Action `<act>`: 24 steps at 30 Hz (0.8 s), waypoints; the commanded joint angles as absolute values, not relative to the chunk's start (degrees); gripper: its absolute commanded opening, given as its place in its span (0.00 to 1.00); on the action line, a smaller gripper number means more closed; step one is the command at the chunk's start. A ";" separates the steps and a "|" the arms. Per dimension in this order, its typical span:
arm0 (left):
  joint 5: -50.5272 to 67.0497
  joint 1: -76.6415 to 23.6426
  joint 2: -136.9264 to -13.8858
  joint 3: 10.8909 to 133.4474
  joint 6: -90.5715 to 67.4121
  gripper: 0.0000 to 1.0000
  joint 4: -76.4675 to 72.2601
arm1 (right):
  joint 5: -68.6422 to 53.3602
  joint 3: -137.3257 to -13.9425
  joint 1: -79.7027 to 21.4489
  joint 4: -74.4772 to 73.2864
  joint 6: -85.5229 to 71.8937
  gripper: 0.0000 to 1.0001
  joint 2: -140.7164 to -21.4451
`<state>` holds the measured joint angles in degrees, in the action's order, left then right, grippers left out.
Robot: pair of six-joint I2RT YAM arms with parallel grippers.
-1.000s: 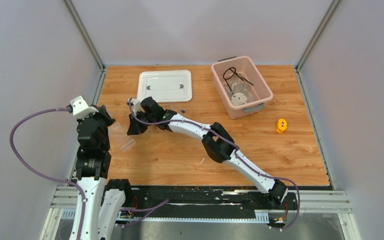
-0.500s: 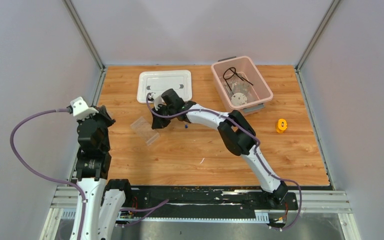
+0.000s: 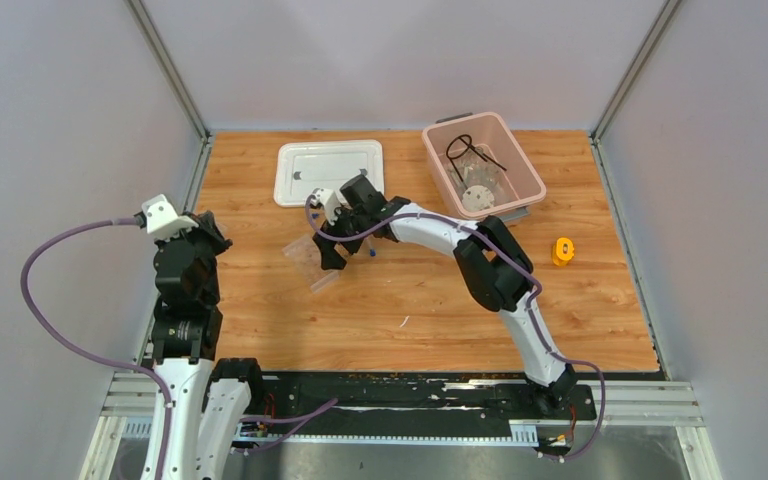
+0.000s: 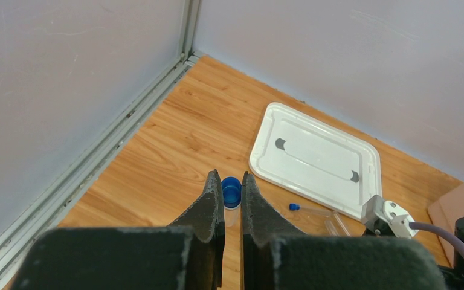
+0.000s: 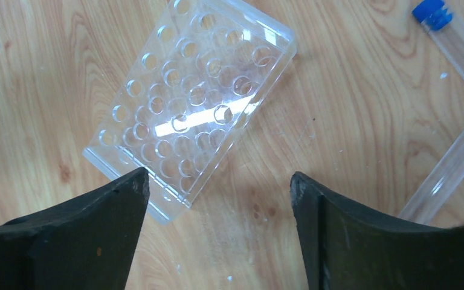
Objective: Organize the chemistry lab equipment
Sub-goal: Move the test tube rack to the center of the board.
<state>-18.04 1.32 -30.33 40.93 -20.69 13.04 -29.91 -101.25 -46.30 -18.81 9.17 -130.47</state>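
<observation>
My left gripper is shut on a blue-capped tube, held above the table's left side. The clear tube rack lies flat on the wood. My right gripper hovers open over its near corner, holding nothing. Another blue-capped tube and an uncapped clear tube lie to the right of the rack. The black wire tripod and the bags with a white disc are in the pink bin.
The white lid lies at the back, just behind the right gripper. A small orange object sits to the right of the bin. Grey walls close in the left, back and right sides.
My right gripper moved right from the left side toward the middle, bringing the rack along, then opened and let it go on the table. The left arm has not moved.
</observation>
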 commanded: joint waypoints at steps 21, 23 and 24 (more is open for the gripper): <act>-17.67 1.77 -27.86 40.19 -21.02 0.02 11.17 | 6.27 -112.91 -58.07 -25.24 -3.16 0.99 -131.73; -17.75 1.76 -27.78 40.11 -21.01 0.02 11.24 | 7.80 -113.15 -58.79 -26.09 -3.33 0.99 -132.54; -17.75 1.80 -27.73 40.02 -20.96 0.02 11.09 | 8.50 -113.08 -59.00 -26.29 -3.42 0.99 -132.98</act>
<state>-17.89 1.32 -28.42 40.47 -20.71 12.97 2.50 -111.39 -58.11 -24.43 -0.36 -130.80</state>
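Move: The right hand, open low over the table, has the test tube rack lying flat about 5 cm to its left, straight beside it and about 1 cm lower. One capped tube lies some 12 cm ahead and 1 cm to the left, another 10 cm ahead and 4 cm to the right; the white tray's middle is some 23 cm straight ahead. From the left hand the rack is about 21 cm right, 6 cm ahead and 26 cm down. The right hand opens its already parted fingers the rest of the way and comes up and to the left off the rack's right-hand end, some 4 cm each way, to hang open over the rack's middle, easing back down a touch at the end. As it goes, the wrist swings nearly 20 degrees clockwise and rolls about 15 degrees so that the hand's forward side lifts, bringing the finger gap more in line across the rack, and nothing is gripped. ##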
